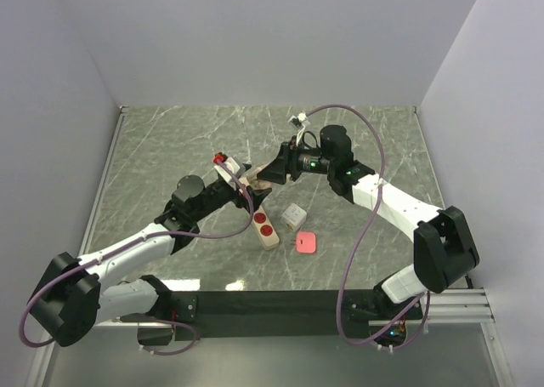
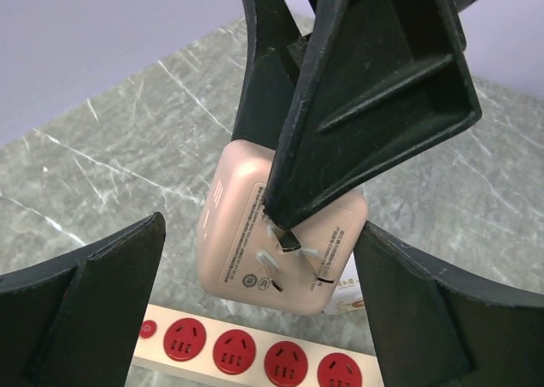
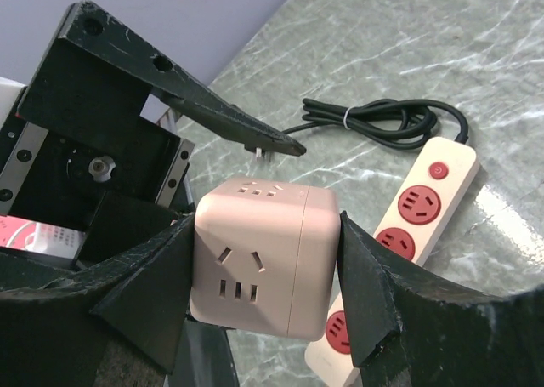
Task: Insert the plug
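Note:
The plug is a pink cube adapter [image 3: 255, 259] with sockets on its faces, and my right gripper [image 3: 263, 264] is shut on two opposite sides of it. It hangs above the cream power strip [image 2: 255, 353] with red sockets, its metal prongs [image 2: 289, 251] pointing sideways toward my left gripper. My left gripper [image 2: 263, 310] is open, with one finger on each side of the cube's lower part; whether they touch it I cannot tell. From above, both grippers meet over the strip's far end [image 1: 253, 183], and the strip [image 1: 266, 226] lies on the marble table.
A white cube adapter [image 1: 294, 216] and a flat pink-red object [image 1: 307, 243] lie just right of the strip. The strip's black cord is coiled [image 3: 382, 119] beyond its switch end. White walls enclose the table on three sides.

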### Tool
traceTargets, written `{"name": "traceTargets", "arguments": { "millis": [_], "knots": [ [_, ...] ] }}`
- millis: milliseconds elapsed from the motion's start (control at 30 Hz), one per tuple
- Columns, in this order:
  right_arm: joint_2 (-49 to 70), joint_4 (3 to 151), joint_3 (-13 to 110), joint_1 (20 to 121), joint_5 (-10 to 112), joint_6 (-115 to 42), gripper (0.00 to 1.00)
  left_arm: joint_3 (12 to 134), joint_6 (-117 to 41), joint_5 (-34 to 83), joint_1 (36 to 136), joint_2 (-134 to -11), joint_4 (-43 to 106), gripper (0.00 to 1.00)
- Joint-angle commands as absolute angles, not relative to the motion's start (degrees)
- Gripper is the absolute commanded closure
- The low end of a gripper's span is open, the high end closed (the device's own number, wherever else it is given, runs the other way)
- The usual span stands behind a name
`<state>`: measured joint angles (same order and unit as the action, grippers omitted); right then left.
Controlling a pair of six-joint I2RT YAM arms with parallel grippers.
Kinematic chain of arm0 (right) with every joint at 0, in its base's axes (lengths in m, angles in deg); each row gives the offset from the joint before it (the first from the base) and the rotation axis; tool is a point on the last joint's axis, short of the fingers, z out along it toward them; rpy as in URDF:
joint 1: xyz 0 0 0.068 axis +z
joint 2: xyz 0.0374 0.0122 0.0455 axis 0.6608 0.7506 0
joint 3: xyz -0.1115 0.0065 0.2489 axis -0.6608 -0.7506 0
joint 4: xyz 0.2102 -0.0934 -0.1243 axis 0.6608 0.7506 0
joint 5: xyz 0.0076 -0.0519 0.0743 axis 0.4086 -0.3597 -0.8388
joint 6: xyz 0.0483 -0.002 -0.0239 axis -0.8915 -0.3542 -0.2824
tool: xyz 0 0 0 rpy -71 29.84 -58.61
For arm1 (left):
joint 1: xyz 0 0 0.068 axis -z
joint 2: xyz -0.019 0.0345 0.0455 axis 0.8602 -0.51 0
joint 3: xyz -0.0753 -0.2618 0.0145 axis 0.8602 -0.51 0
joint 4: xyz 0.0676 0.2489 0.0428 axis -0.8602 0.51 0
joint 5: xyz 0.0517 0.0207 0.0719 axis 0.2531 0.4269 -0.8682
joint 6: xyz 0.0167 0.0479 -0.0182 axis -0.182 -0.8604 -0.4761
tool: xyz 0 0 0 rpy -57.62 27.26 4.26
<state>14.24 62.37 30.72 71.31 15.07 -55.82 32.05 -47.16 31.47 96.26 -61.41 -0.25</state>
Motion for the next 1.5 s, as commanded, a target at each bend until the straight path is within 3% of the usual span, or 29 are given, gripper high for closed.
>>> {"name": "traceTargets", "arguments": {
  "millis": [0,367,500,800,900,933,1033,1133,1167,1233,1267,1467],
  "knots": [
    [14.1,61.5,34.4,71.1,12.3,-55.0,1.0,34.5,-50.8,30.5,96.6,-59.9,-1.0,0.03],
    [16.6,63.7,36.7,71.9,8.5,-53.8,1.0,36.4,-53.0,27.9,98.6,-64.1,-0.5,0.02],
    [16.6,64.4,37.1,72.0,8.7,-53.4,1.0,37.1,-53.9,27.3,99.3,-64.9,0.5,0.06],
    [16.4,64.6,38.0,72.0,9.9,-53.6,1.0,36.9,-54.7,27.2,100.0,-65.9,2.0,0.46],
    [16.6,64.5,38.8,71.9,10.3,-53.6,1.0,36.8,-54.8,28.6,100.1,-66.3,2.4,0.75],
    [16.7,64.2,39.0,71.8,10.6,-53.7,1.0,36.8,-54.6,28.7,100.1,-66.3,2.4,0.99],
    [16.7,62.1,38.9,71.0,10.5,-55.3,1.0,36.2,-54.8,29.9,100.1,-66.5,1.9,1.0],
    [17.0,58.5,38.0,69.6,10.1,-57.7,0.8,35.2,-55.0,31.9,100.1,-66.0,1.5,0.99],
    [17.1,57.6,37.8,69.3,9.9,-58.4,0.62,34.9,-54.9,32.5,100.1,-65.4,1.2,1.0],
    [17.4,55.1,37.4,68.1,9.6,-60.2,0.35,34.4,-54.4,34.3,100.1,-65.1,0.9,1.0],
    [17.4,54.5,37.3,67.6,9.8,-60.9,0.12,34.4,-54.2,34.7,100.1,-65.0,1.0,1.0],
    [16.4,50.4,37.2,64.0,11.6,-61.5,0.08,35.3,-53.8,38.2,100.1,-65.9,3.2,1.0]
  ]
}}
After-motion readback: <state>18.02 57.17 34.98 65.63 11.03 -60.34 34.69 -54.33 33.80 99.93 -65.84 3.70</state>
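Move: The plug hangs in the right gripper, sitting in the open mouth of the left one: about 3 cm to the right and 1 cm ahead of the left hand, level with it. From the right hand, the left gripper's finger gap is some 4 cm to the left and 1 cm back. Roughly 17 cm below the left hand lies the power strip, 1 cm ahead and 2 cm right; the white cube is about 13 cm right, 0 cm ahead, and 16 cm down. Bring the left gripper about 2 cm to the right and a little down over the plug while the right hand eases it slightly left and down, then close the left fingers on its sides. Keep both grips briefly, then open the right fingers and draw that hand off some 4 cm forward, upward and to the right, as the left sinks and pulls back about 2 cm with the plug. ##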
